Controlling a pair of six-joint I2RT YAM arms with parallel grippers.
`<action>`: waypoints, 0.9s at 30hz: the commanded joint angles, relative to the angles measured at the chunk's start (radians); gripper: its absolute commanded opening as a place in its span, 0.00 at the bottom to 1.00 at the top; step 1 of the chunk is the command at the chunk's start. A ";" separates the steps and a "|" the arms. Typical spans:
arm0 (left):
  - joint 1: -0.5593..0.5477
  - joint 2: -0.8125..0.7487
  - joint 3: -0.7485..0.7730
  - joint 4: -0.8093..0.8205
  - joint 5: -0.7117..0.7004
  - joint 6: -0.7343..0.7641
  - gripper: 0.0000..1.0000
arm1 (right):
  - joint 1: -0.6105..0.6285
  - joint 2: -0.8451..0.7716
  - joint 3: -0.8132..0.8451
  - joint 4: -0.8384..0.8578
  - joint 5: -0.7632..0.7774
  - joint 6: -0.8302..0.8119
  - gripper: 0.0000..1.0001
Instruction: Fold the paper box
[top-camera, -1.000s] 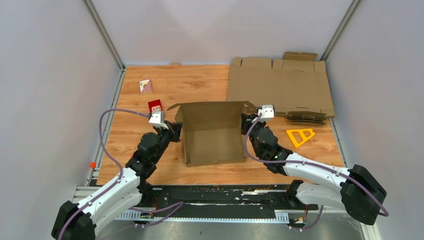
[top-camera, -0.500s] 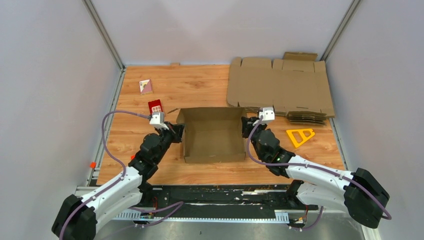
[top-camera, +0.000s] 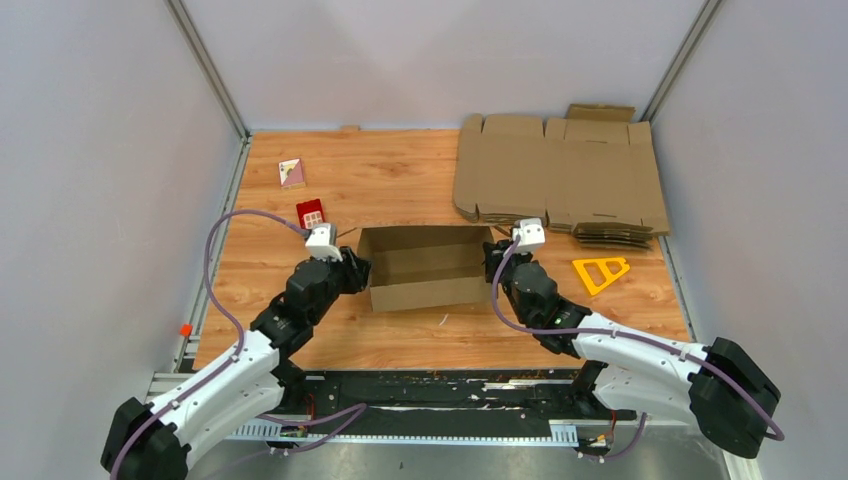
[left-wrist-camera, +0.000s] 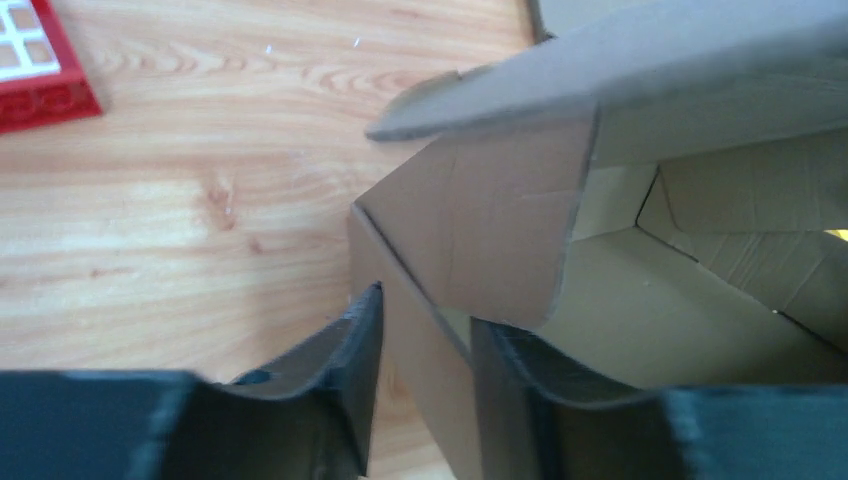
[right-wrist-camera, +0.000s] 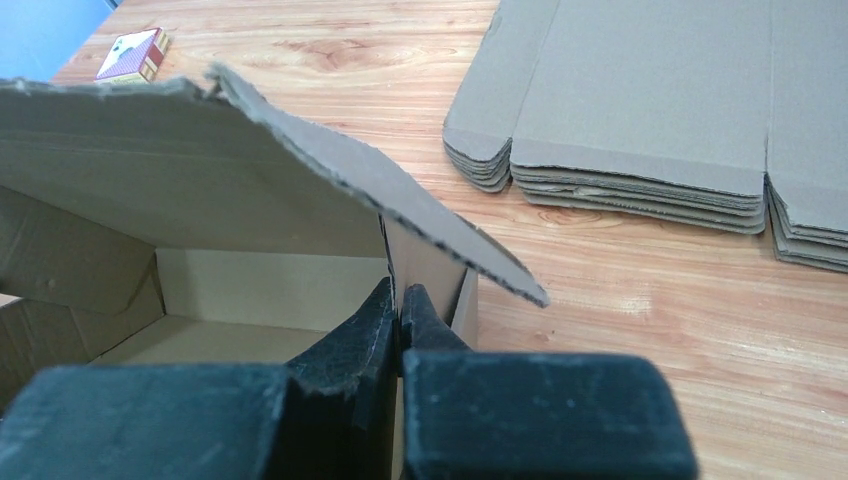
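Note:
The paper box (top-camera: 425, 270) is a shallow brown cardboard box standing open on the wooden table between the arms. My left gripper (top-camera: 360, 272) is at its left end. In the left wrist view the box's side wall (left-wrist-camera: 500, 210) passes between the parted jaws of the left gripper (left-wrist-camera: 428, 310), with a gap on either side. My right gripper (top-camera: 490, 262) is at the box's right end. In the right wrist view the right gripper (right-wrist-camera: 402, 295) is shut on the thin right wall, under a loose flap of the box (right-wrist-camera: 180, 170).
A pile of flat cardboard sheets (top-camera: 560, 185) lies at the back right, close behind the right gripper. A yellow triangular piece (top-camera: 600, 272) lies to the right of the box. A small red box (top-camera: 311, 213) and a small pink-and-white box (top-camera: 291, 173) lie at the left.
The box has come down from a tilt and now sits lower and flatter on the table. My left jaws have opened off the left wall. The right grip holds.

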 joint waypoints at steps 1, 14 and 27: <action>-0.007 -0.014 0.120 -0.309 -0.016 0.000 0.53 | 0.015 0.000 -0.027 -0.060 -0.049 -0.007 0.00; -0.007 -0.104 0.450 -0.823 0.077 0.023 0.98 | 0.016 0.012 -0.033 -0.064 -0.025 -0.016 0.00; -0.006 0.001 0.716 -0.792 0.154 0.384 0.98 | 0.015 -0.004 -0.038 -0.064 -0.059 -0.055 0.00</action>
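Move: The left hand's half-open fingers straddle the box's left wall, its rim about 1 cm ahead, centred sideways, at about finger height. From that hand the raised lid's left flap stands some 7 cm ahead, 3 cm left and 5 cm above, and the red box lies roughly 18 cm ahead, 12 cm left and 7 cm below. From the right hand, the left wall's rim is about 27 cm to the left and roughly level, both fore-and-aft and in height. The left hand comes free of the box's left wall, its fingers going from partly to fully open as it first draws back and slightly left, then climbs steeply to end about 13 cm up and 5 cm back, rolling its left side up and swinging some 10 degrees clockwise, with a brief downward tip of the fingers that mostly levels out again. The right hand stays in place with its fingers shut, still pinching the box's right side by the lid. ##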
